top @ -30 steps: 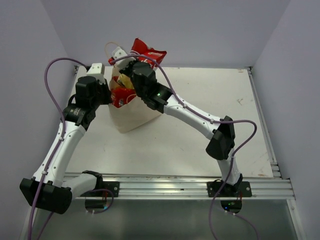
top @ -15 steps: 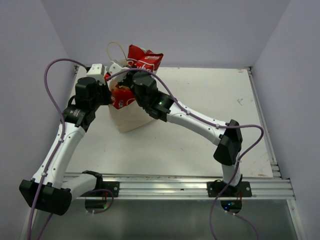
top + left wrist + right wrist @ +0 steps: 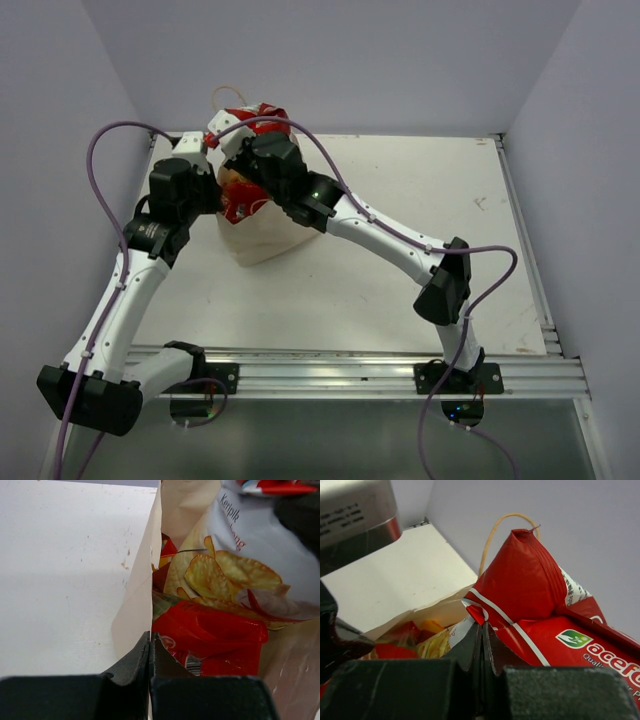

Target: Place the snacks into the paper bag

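Note:
The tan paper bag [image 3: 262, 232] stands at the back left of the table. My left gripper [image 3: 150, 636] is shut on the edge of its side wall [image 3: 137, 595], holding the mouth apart. Inside lie a small red packet [image 3: 210, 630] and a white packet printed with chips [image 3: 225, 575]. My right gripper [image 3: 483, 626] is shut on a corner of the large red-and-white chip bag [image 3: 530, 590], which sticks out of the bag's mouth [image 3: 250, 118]. Both grippers, left [image 3: 212, 158] and right [image 3: 248, 142], meet over the opening. Other snacks are hidden.
A twisted paper handle [image 3: 492, 535] loops up behind the chip bag. The left arm's metal wrist [image 3: 355, 510] sits close beside my right gripper. The purple back wall stands just behind the bag. White table [image 3: 420, 200] stretches to the right.
The large chip bag has sunk lower into the paper bag's mouth, with my right gripper moving left and down with it. The left gripper stays on the bag's edge.

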You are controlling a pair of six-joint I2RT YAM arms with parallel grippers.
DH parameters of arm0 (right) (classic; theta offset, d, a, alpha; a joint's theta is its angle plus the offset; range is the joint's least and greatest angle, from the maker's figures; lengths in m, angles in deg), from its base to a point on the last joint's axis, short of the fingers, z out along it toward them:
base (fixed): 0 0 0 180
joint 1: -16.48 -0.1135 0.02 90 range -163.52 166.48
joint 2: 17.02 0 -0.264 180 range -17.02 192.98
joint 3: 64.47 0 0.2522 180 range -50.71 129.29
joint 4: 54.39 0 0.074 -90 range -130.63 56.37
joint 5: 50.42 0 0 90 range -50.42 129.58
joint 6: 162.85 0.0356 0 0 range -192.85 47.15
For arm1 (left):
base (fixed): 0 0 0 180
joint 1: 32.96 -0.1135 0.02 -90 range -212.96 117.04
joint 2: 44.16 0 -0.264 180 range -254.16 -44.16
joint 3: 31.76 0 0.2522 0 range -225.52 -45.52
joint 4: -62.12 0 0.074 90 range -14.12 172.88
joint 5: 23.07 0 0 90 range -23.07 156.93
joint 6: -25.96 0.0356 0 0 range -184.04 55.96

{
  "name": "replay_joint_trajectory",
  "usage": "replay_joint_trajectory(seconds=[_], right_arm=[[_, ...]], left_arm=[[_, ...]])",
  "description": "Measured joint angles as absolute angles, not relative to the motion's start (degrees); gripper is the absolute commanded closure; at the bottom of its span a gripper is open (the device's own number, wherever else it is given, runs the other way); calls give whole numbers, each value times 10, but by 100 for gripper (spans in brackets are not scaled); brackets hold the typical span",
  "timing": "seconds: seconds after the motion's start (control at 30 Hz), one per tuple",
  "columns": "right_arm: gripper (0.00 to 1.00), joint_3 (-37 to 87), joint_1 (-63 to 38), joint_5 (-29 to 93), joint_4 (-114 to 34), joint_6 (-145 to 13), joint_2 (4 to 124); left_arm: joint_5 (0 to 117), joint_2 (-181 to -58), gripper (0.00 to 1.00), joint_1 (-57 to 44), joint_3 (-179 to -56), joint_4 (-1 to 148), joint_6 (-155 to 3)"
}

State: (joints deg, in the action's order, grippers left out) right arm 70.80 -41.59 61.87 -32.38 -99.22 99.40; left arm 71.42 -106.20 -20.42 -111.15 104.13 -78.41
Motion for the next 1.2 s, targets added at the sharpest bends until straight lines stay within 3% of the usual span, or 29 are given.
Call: replay_joint_trajectory(seconds=[0.73, 0.8, 0.87, 1.03, 1.2], right_arm=[[100, 789, -389, 449, -187, -814, 1056], [63, 790, -389, 453, -184, -809, 1056], [39, 790, -390, 454, -181, -804, 1052], [36, 790, -391, 459, -144, -805, 1018], [26, 748, -387, 479, -150, -802, 941]], left_arm=[[714, -1049, 100, -204, -1094, 1030, -785], [715, -1048, 100, -204, -1094, 1030, -785], [717, -1048, 100, -204, -1094, 1030, -785], [724, -1048, 100, -204, -1094, 1029, -785], [739, -1048, 100, -204, -1094, 1027, -785]])
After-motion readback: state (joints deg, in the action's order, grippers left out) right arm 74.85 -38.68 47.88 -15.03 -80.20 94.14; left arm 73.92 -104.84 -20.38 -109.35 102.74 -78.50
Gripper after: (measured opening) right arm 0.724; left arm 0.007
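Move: The right hand already holds the Chuba chips over the paper bag, whose open mouth is centred some 10 cm below it, about 3 cm to its right and 1 cm farther out. The red packet in the bag lies roughly 16 cm below that hand, 5 cm back and 1 cm left. The left hand still pinches the bag's near-left rim; from there the mouth's middle is about 6 cm ahead and 9 cm to the right, about level. Keeping its pinch on the chips, the right hand carries them down about 6 cm, veering some 4 cm left and 2 cm back, while the wrist tips down about 20 degrees and turns a little counter-clockwise. There the fingers open wide and let go, and the hand backs off upward about 7 cm, also right and slightly back. The left hand keeps pinching the rim, holding almost still. ##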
